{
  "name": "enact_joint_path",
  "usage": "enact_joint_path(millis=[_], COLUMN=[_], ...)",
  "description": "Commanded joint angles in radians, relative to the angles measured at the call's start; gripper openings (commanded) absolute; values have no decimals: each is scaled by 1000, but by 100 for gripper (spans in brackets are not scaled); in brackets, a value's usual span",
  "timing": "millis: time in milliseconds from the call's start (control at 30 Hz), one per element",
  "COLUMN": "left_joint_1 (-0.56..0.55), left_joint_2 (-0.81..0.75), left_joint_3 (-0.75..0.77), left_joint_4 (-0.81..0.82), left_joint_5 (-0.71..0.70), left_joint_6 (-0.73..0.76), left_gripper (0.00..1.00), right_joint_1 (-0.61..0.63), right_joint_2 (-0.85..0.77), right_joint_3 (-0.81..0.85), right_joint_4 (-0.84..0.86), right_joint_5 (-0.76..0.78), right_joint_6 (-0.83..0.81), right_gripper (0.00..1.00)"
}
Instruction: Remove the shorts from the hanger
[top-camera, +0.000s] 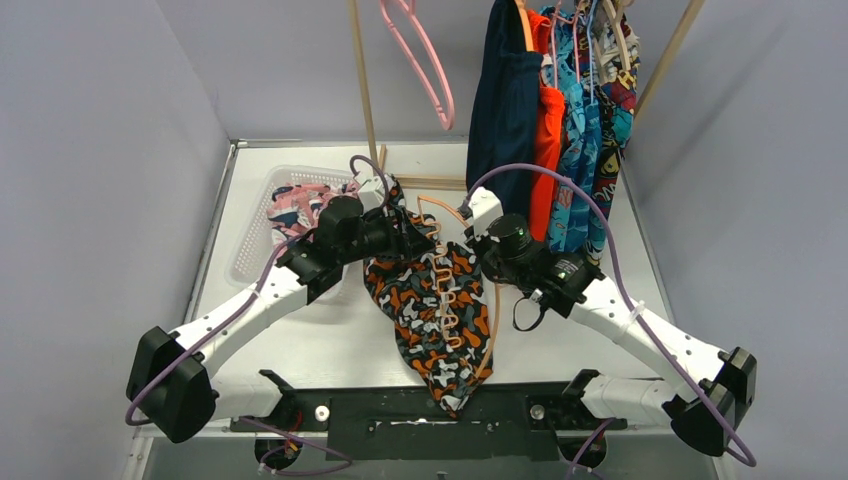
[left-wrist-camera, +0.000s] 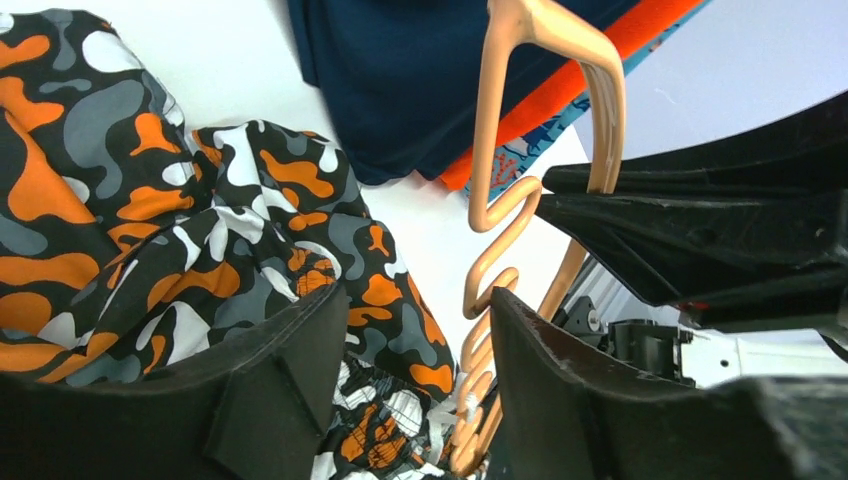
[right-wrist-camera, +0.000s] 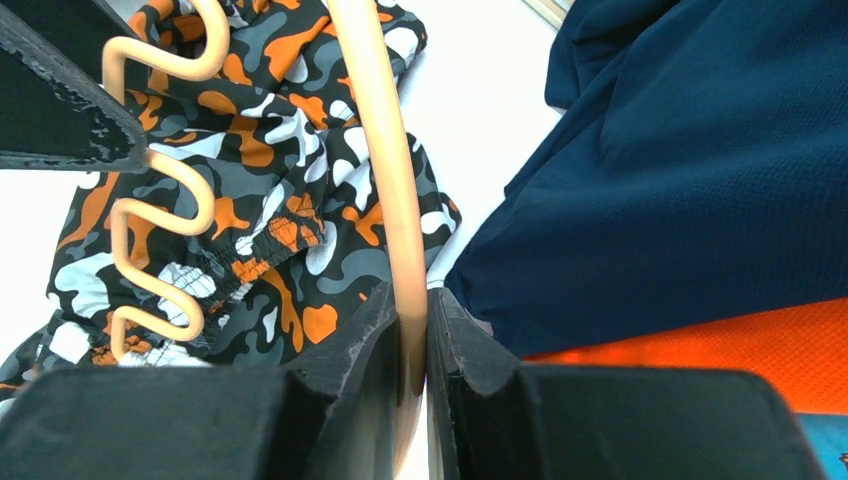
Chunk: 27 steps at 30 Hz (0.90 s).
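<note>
Black shorts with orange-white print (top-camera: 430, 310) lie on the table between the arms, off and below a peach hanger (top-camera: 447, 300) with a wavy bar. My left gripper (top-camera: 415, 236) is open. In the left wrist view its jaws (left-wrist-camera: 415, 310) stand apart, with the shorts' fabric (left-wrist-camera: 150, 200) and the wavy hanger bar (left-wrist-camera: 495, 260) in the gap. My right gripper (top-camera: 478, 240) is shut on the hanger's smooth arm (right-wrist-camera: 380, 150), which is pinched between its pads (right-wrist-camera: 412, 300). The printed shorts (right-wrist-camera: 290, 130) lie left of that arm.
A white basket (top-camera: 250, 240) at the back left holds pink printed shorts (top-camera: 300, 205). On a wooden rack at the back right hang navy (top-camera: 505, 110), orange-red (top-camera: 548, 140), teal (top-camera: 580, 150) and comic-print (top-camera: 618, 110) shorts. A bare pink hanger (top-camera: 425, 60) also hangs there.
</note>
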<state>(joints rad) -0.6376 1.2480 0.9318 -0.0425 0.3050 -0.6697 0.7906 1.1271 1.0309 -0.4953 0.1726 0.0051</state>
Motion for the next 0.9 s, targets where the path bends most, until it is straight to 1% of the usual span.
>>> enact_joint_path(millis=[0,67,133,200,233,300,367,400,533,600,667,700,800,867], left_joint_1=[-37,-50,-54,-54,-54,-54,-54,-54,-53,-53,-53,-53,-50,-39], left_joint_2=[22,38,46,46,45,47,52,55,59,62,64,58,14,-15], left_joint_3=[64,75,74,61,54,42,38,37,39,43,47,42,-9,-31], left_joint_4=[40,38,49,79,94,117,125,129,131,126,117,133,230,282], left_joint_5=[-124,-149,-152,-146,-139,-120,-108,-103,-104,-115,-125,-127,-114,-100], left_joint_6=[-30,-33,-40,-50,-55,-67,-71,-71,-72,-70,-65,-61,-65,-66], left_gripper=[51,49,40,36,32,15,6,0,0,0,0,0,0,0], right_joint_1=[23,40,56,66,70,73,77,77,91,103,109,110,110,106], right_joint_2=[10,18,23,26,26,26,23,20,0,-16,-29,-37,-73,-117], right_joint_3=[74,80,84,86,84,84,88,92,118,126,133,138,140,124], right_joint_4=[25,17,10,8,9,9,9,9,13,16,16,11,-3,-23], right_joint_5=[57,77,103,112,113,121,130,129,113,101,87,84,107,150], right_joint_6=[43,46,53,59,59,63,65,66,75,75,87,100,151,206], right_gripper=[0,0,0,0,0,0,0,0,2,5,15,21,44,53])
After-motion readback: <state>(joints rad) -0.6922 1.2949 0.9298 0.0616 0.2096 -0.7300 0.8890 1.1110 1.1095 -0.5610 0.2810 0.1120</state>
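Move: Just off the left hand's fingertips, about 2 cm to its right and 1 cm ahead at the same height, is the zigzag bar of the orange hanger. The camo shorts lie some 12 cm back and roughly 15 cm below; the navy shorts hang around 15 cm ahead and 13 cm right. The right hand already grips the hanger's outer rail, with the zigzag bar about 7 cm to its left and 1 cm ahead. Easing about 2 cm to its right and slightly forward, the left hand brings the zigzag bar between its open fingers, pinches it shut, then stays there holding. The right hand keeps its hold on the outer rail, dipping about a centimetre; only after the left has closed does it open roughly a third of its range and lift about 3 cm, drawing slightly back and letting go of the rail. ##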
